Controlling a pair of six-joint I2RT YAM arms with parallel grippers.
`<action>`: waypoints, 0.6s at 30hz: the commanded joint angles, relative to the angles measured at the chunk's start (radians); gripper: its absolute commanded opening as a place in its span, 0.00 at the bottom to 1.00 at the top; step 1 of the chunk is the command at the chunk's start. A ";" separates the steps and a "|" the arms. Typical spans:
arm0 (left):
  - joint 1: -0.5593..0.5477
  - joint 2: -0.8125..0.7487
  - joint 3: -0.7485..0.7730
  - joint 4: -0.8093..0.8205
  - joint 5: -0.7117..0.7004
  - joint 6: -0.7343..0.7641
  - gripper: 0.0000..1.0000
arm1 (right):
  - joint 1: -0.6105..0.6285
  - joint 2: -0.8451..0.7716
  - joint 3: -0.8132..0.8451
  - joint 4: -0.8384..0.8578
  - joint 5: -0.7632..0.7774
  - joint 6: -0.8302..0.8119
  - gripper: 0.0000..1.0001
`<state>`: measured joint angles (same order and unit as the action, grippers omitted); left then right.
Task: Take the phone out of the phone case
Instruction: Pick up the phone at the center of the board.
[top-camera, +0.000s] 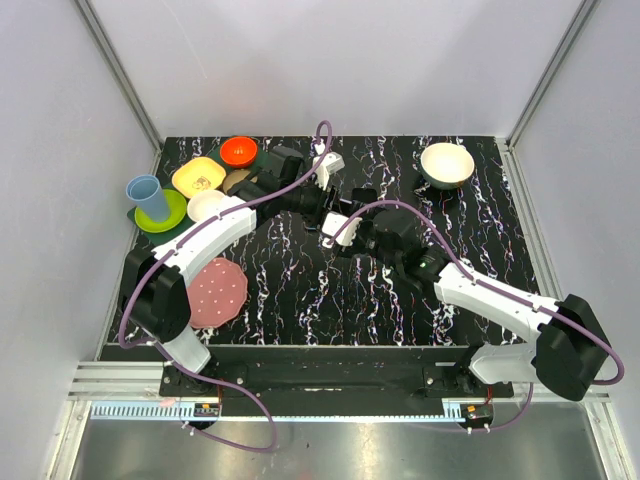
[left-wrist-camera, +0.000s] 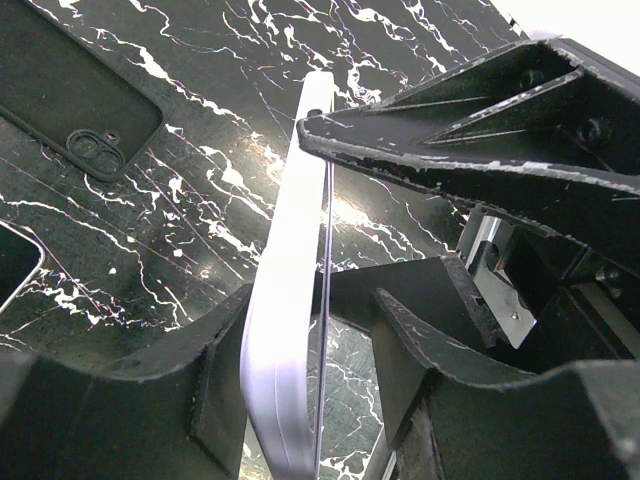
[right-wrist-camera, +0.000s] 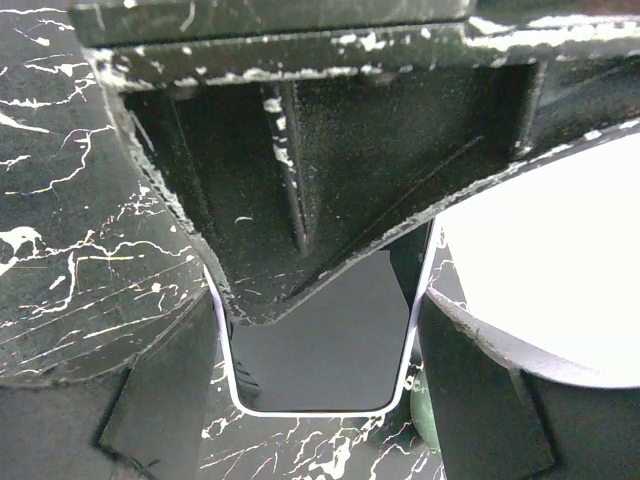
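Note:
A phone (top-camera: 330, 228) with a pale lilac rim and a dark screen is held up on edge over the middle of the table. My right gripper (right-wrist-camera: 320, 345) is shut on the phone (right-wrist-camera: 330, 370) across its width, a finger on each rim. One of its fingers (left-wrist-camera: 450, 150) rests on the phone's upper edge. My left gripper (left-wrist-camera: 310, 325) straddles the phone (left-wrist-camera: 285, 300) across its thickness. One jaw lies against the back and a gap shows on the screen side, so it is open. A dark phone case (left-wrist-camera: 70, 95) with a camera cut-out lies flat on the table.
A white-rimmed bowl (top-camera: 447, 165) stands at the back right. At the left are a blue cup (top-camera: 148, 195), a yellow dish (top-camera: 198, 177), an orange bowl (top-camera: 239, 151) and a pink plate (top-camera: 217, 290). A second flat device (left-wrist-camera: 12, 265) shows in the left wrist view.

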<state>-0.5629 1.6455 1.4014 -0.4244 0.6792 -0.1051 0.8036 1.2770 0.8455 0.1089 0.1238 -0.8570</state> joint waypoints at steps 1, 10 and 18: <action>-0.008 -0.006 0.028 0.033 -0.024 0.007 0.49 | 0.012 -0.013 0.010 0.121 0.033 -0.020 0.00; -0.014 -0.007 0.028 0.032 -0.033 0.013 0.35 | 0.012 -0.013 0.009 0.120 0.031 -0.022 0.00; -0.023 -0.004 0.030 0.022 -0.038 0.027 0.22 | 0.014 -0.015 0.010 0.124 0.036 -0.025 0.00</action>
<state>-0.5705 1.6455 1.4014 -0.4248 0.6540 -0.0940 0.8062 1.2770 0.8371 0.1150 0.1307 -0.8604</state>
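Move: The lilac-edged phone that I'm about to grip already hangs between my left fingers, its middle about 2 cm to the right of that hand and 1 cm below. From my left hand the empty case lies some 7 cm ahead and 9 cm to the right, the black phone about 12 cm ahead and 3 cm to the left, both roughly 18 cm lower. From my right hand, which holds the lilac-edged phone by its sides, its middle is about 1 cm ahead, 3 cm to the left and 2 cm higher. I shut my left fingers on the lilac-edged phone, one on its screen side and one on its back, cutting their opening by about half until they pinch it, while that hand stays where it is. My right hand holds still and keeps its grip across the phone's two long edges. ##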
